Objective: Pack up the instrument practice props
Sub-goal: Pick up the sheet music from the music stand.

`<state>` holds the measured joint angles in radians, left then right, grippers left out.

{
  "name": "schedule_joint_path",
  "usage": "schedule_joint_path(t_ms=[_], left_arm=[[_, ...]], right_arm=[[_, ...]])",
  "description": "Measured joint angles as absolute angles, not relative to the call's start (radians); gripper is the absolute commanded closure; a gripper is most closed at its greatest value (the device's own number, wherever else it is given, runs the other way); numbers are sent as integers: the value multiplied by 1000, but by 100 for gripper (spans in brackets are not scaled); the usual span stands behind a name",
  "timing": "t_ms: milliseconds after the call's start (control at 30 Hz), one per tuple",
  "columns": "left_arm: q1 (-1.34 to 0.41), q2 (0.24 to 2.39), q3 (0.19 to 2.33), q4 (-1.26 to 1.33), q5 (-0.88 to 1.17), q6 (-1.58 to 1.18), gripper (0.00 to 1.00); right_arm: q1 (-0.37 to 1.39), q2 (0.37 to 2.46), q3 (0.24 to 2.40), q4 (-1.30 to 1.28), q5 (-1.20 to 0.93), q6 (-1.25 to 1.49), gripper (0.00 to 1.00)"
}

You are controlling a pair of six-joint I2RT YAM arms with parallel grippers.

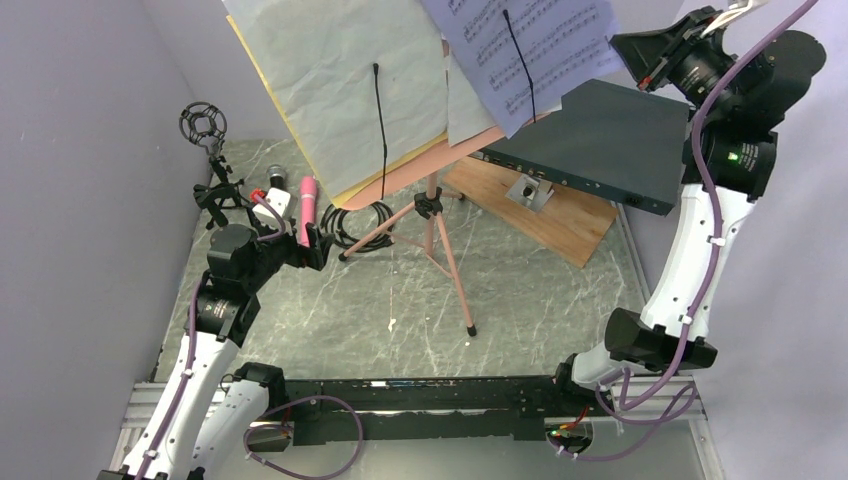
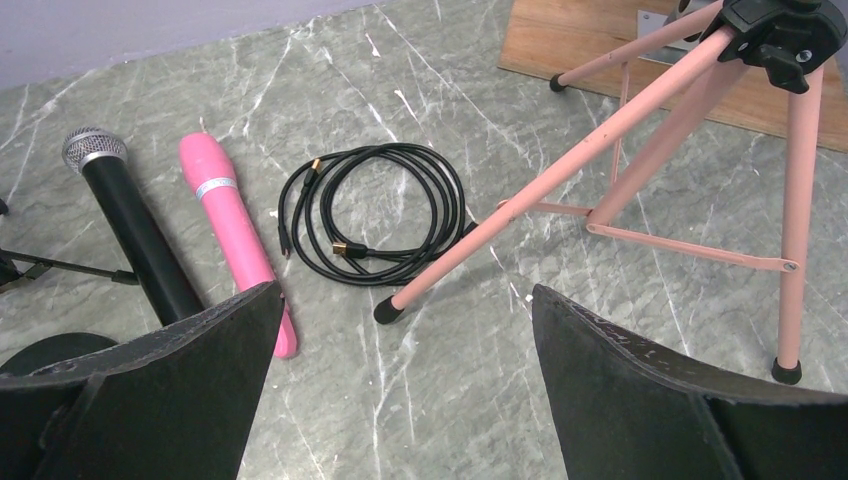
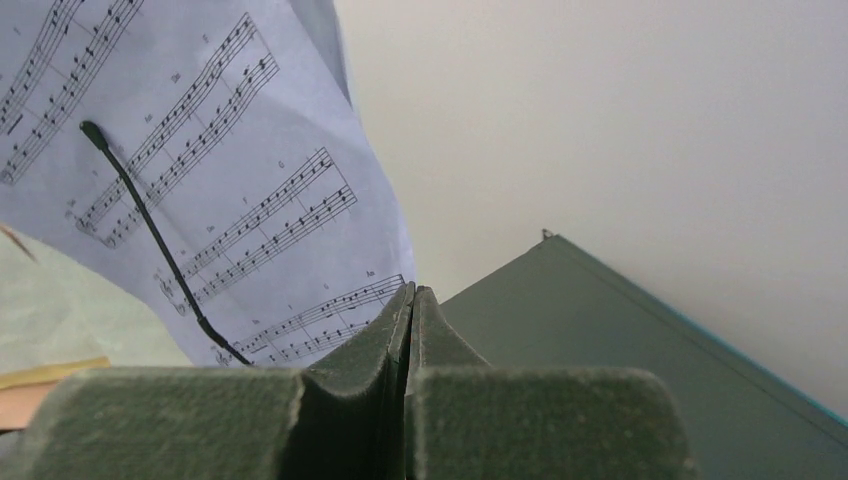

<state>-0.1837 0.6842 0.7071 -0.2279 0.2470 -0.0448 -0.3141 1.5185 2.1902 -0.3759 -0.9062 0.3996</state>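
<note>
The pink music desk [image 1: 420, 167] stands on pink tripod legs [image 1: 447, 255], holding a blank white page [image 1: 340, 80] over a yellow one [image 1: 288, 118] and a printed sheet-music page [image 1: 530, 50]. My right gripper [image 3: 412, 290] is raised at that printed page's [image 3: 230, 200] right edge, its jaws pressed together where the paper's corner meets them. A pink microphone [image 2: 230, 230] and a black microphone [image 2: 140, 235] lie side by side on the table at the left. My left gripper [image 2: 405, 300] hovers wide open above them with nothing between its fingers. A black mic holder [image 1: 203, 122] stands at the far left.
A coiled black cable [image 2: 375, 215] lies between the microphones and a tripod foot [image 2: 388, 312]. The dark teal rack box [image 1: 600, 140] is held up well above a brown wooden board [image 1: 560, 225] at the back right. Grey walls close in on both sides.
</note>
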Motion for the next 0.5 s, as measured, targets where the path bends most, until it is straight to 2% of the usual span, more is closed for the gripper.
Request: schedule_joint_path(t_ms=[267, 500], left_arm=[[-184, 684, 707, -231, 247, -45, 0], [-184, 682, 707, -231, 248, -44, 0]], right_arm=[[-393, 1506, 2279, -427, -759, 371, 100], [-489, 1470, 2259, -428, -692, 366, 100]])
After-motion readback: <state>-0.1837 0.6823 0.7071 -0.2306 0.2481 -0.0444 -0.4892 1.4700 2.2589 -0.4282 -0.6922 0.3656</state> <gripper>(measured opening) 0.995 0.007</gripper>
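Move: My shut right fingers already hold the sheet music by its right edge; its middle lies about 11 cm to their left, 2 cm farther out and 2 cm higher. The stand's right black clip lies across the sheet, some 11 cm left, 1 cm back and 3 cm below my fingers; the dark rack unit sits roughly 30 cm below, 6 cm ahead and 4 cm right. From my idle left hand, the sheet's middle is about 33 cm right, 12 cm ahead and 33 cm up. I keep the sheet music's edge pinched and draw it to the right, about 8 cm, away from the music stand and over the rack unit. I rise nearly 4 cm along the way and level off towards the end, while my wrist swings clockwise some 20 degrees and tips slightly up. ##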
